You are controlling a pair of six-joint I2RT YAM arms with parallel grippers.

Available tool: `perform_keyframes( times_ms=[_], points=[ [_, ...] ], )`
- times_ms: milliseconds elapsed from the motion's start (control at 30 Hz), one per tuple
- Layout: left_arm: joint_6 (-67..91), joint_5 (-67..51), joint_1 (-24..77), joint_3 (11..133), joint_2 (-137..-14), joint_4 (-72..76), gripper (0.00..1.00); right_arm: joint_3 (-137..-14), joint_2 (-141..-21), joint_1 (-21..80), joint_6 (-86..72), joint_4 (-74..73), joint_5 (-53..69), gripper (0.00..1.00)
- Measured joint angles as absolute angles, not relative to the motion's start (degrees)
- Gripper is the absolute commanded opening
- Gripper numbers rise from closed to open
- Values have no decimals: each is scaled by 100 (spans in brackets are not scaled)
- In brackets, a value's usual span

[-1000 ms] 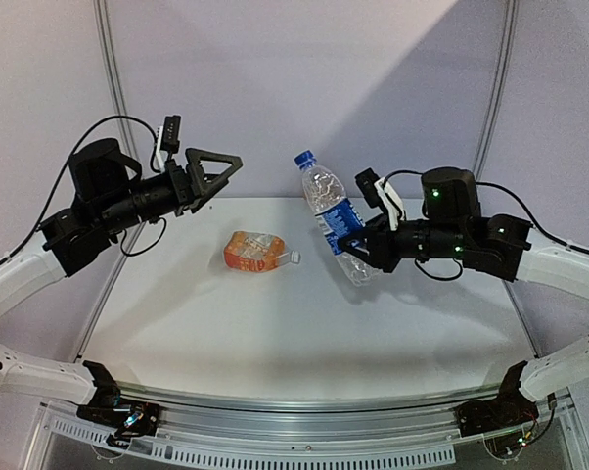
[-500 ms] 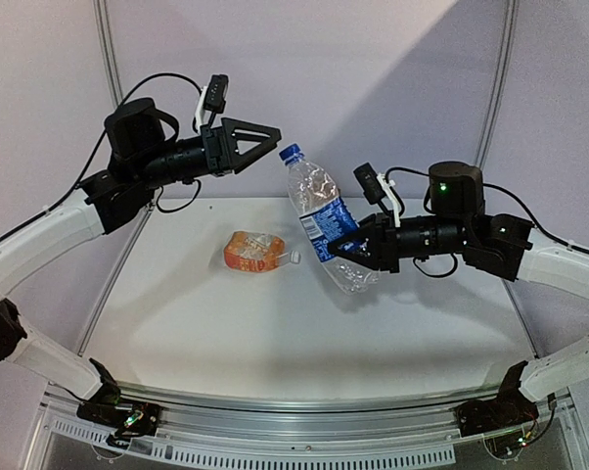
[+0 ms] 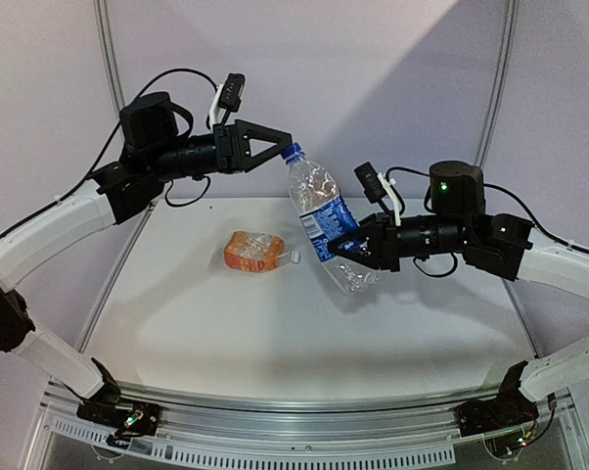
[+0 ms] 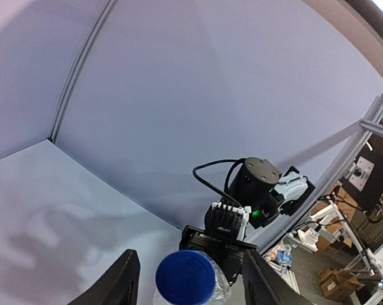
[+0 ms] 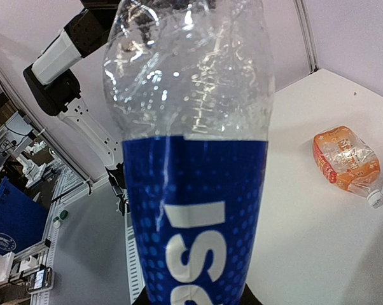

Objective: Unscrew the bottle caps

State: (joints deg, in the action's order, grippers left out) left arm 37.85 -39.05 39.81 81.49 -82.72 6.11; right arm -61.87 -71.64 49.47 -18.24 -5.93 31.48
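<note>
My right gripper (image 3: 350, 247) is shut on the clear water bottle (image 3: 321, 217) at its blue label (image 5: 194, 222) and holds it above the table, tilted with its neck up and to the left. The bottle's dark blue cap (image 3: 293, 152) sits between the fingers of my left gripper (image 3: 286, 143). In the left wrist view the blue cap (image 4: 186, 277) has a gap on each side to the black fingers (image 4: 125, 283), so the jaws stand open around it without touching. The orange bottle (image 3: 258, 251) lies on its side on the table, its white cap (image 3: 295, 258) pointing right.
The white table (image 3: 275, 333) has a metal rail (image 3: 304, 401) along its near edge. Pale walls with vertical posts (image 3: 106, 49) close off the back. In the right wrist view the orange bottle (image 5: 345, 159) lies to the right of the held bottle.
My left arm has swung right and up to the bottle's neck, and its jaws have narrowed around the blue cap. The right arm raised the bottle a little, then held still.
</note>
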Motion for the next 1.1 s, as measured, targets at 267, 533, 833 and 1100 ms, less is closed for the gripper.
perform_keyframes(
  times_ms=[267,533,833,1100],
  points=[
    [3710,-3922,4003,8309,-8479,349,39,-6187,-7164,4947,-1911,-589,3146,0],
    [3739,-3894,4032,8355,-8484,224,16,-6184,-7166,4943,-1946,-609,3103,0],
    [4187,-2738,4091,8982,-8757,-899,17,-6823,-7592,4993,-1483,-1400,1638,0],
    [5376,-928,4246,10114,-9424,-2727,21,-7762,-8475,5566,-460,-2383,-1181,0]
  ],
)
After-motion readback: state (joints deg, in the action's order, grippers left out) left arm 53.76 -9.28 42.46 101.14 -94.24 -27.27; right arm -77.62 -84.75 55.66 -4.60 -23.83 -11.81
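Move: Between the left hand's open pads, the blue cap sits about 1 cm to that hand's right and 1 cm below it, level with it fore and aft. From the right hand, which already grips the bottle's body, the cap is roughly 7 cm ahead, 6 cm left and 12 cm up. The orange bottle lies on the table some 12 cm ahead of the left hand, 10 cm to its left and about 42 cm below. Easing about 1 cm right and down, the left hand shuts its fingers on the blue cap while the right hand holds the bottle still. Then both swing forward some 9 cm, sinking as they go, and twist against each other: left wrist counter-clockwise, right wrist clockwise, about 30 degrees each seen from above, while each also rolls, turning the cap in the unscrewing sense. ##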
